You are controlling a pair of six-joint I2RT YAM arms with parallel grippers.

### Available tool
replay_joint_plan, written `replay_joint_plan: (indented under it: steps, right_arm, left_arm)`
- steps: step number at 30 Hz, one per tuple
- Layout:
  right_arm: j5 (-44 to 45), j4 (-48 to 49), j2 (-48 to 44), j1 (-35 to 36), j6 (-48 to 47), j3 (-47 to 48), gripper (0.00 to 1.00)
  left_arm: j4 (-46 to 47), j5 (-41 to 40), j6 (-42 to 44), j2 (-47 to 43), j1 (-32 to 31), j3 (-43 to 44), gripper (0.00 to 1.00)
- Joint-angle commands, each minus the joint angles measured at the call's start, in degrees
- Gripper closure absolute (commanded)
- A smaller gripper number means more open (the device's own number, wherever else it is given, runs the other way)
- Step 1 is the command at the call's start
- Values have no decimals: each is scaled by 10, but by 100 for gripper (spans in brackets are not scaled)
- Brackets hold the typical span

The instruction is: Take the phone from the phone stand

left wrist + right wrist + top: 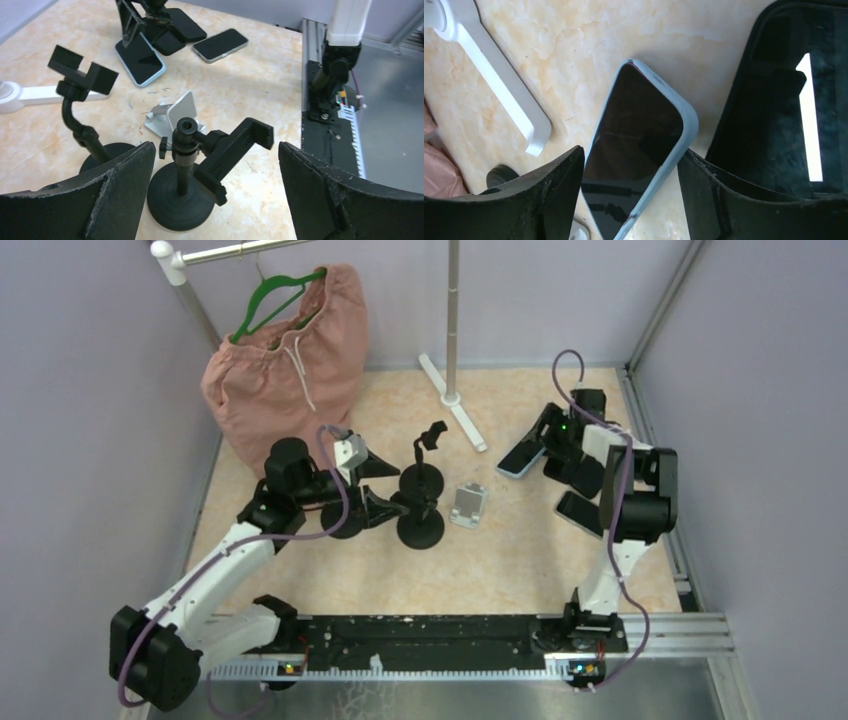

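The phone (639,135), in a light blue case with a dark screen, lies on the table (520,458) at the right. My right gripper (631,200) holds its near end, with its fingers closed on the case's two edges. The black phone stand (187,150) has a round base and an empty tilted clamp (235,150). It stands between the wide-open fingers of my left gripper (215,195), untouched. In the top view the left gripper (385,488) sits at the table's middle and the right gripper (545,440) at the right.
A second black stand (82,80) with an empty clamp rises to the left. A small silver stand (175,115) sits behind. Three more phones (220,45) (784,100) lie near the right arm. A white rack foot (499,85) and a pink bag (290,360) are at the back.
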Motion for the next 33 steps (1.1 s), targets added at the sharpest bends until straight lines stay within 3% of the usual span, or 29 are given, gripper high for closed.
replay_joint_plan:
  steps: [1,5,9,12,17,20,26,29,33]
  right_arm:
    - [25,-5,-96,2,-2,1,32]
    - [51,-42,-155,3,-7,-3,24]
    - [71,-80,-216,5,-7,-4,2]
    - [88,-97,-261,6,-7,-9,1]
    - [105,-112,-333,6,0,-13,1]
    - [117,-116,-369,7,6,-24,1]
    - [165,-152,-424,7,-11,-51,1]
    - [237,-164,-455,6,-14,-79,1]
    - [338,-38,-561,7,1,-235,1]
  left_arm:
    - [-147,72,62,7,2,69,1]
    - [-236,56,103,18,9,138,1]
    - [-301,11,80,52,30,242,1]
    - [-391,-34,38,137,73,377,1]
    - [-595,-24,7,272,173,652,1]
    - [-655,-45,38,290,221,722,1]
    - [-743,-97,168,264,316,699,1]
    - [-703,-107,191,225,388,589,1]
    - [-526,-118,149,145,455,343,1]
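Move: The released phone, the blue one, lies at the right hand's fingertips, its middle about 4 cm back, 6 cm left and 4 cm below; one black phone lies 4 cm back and 4 cm right of the hand, another 7 cm back and 10 cm right. From the left hand the blue phone is some 19 cm ahead, 35 cm right and 23 cm below; the emptied stand is about 2 cm ahead, 7 cm right and 17 cm below, the middle stand 13 cm ahead and 7 cm right. Straight up at first, then drawing back and slightly right, the right hand leaves the blue phone, its already parted fingers opening fully; it ends about 19 cm higher. The left hand, empty and wide open, lifts about 15 cm off beside the emptied stand while swinging forward, then sweeps left and sinks towards the hanging pink bag, turning some 45 degrees counter-clockwise. ##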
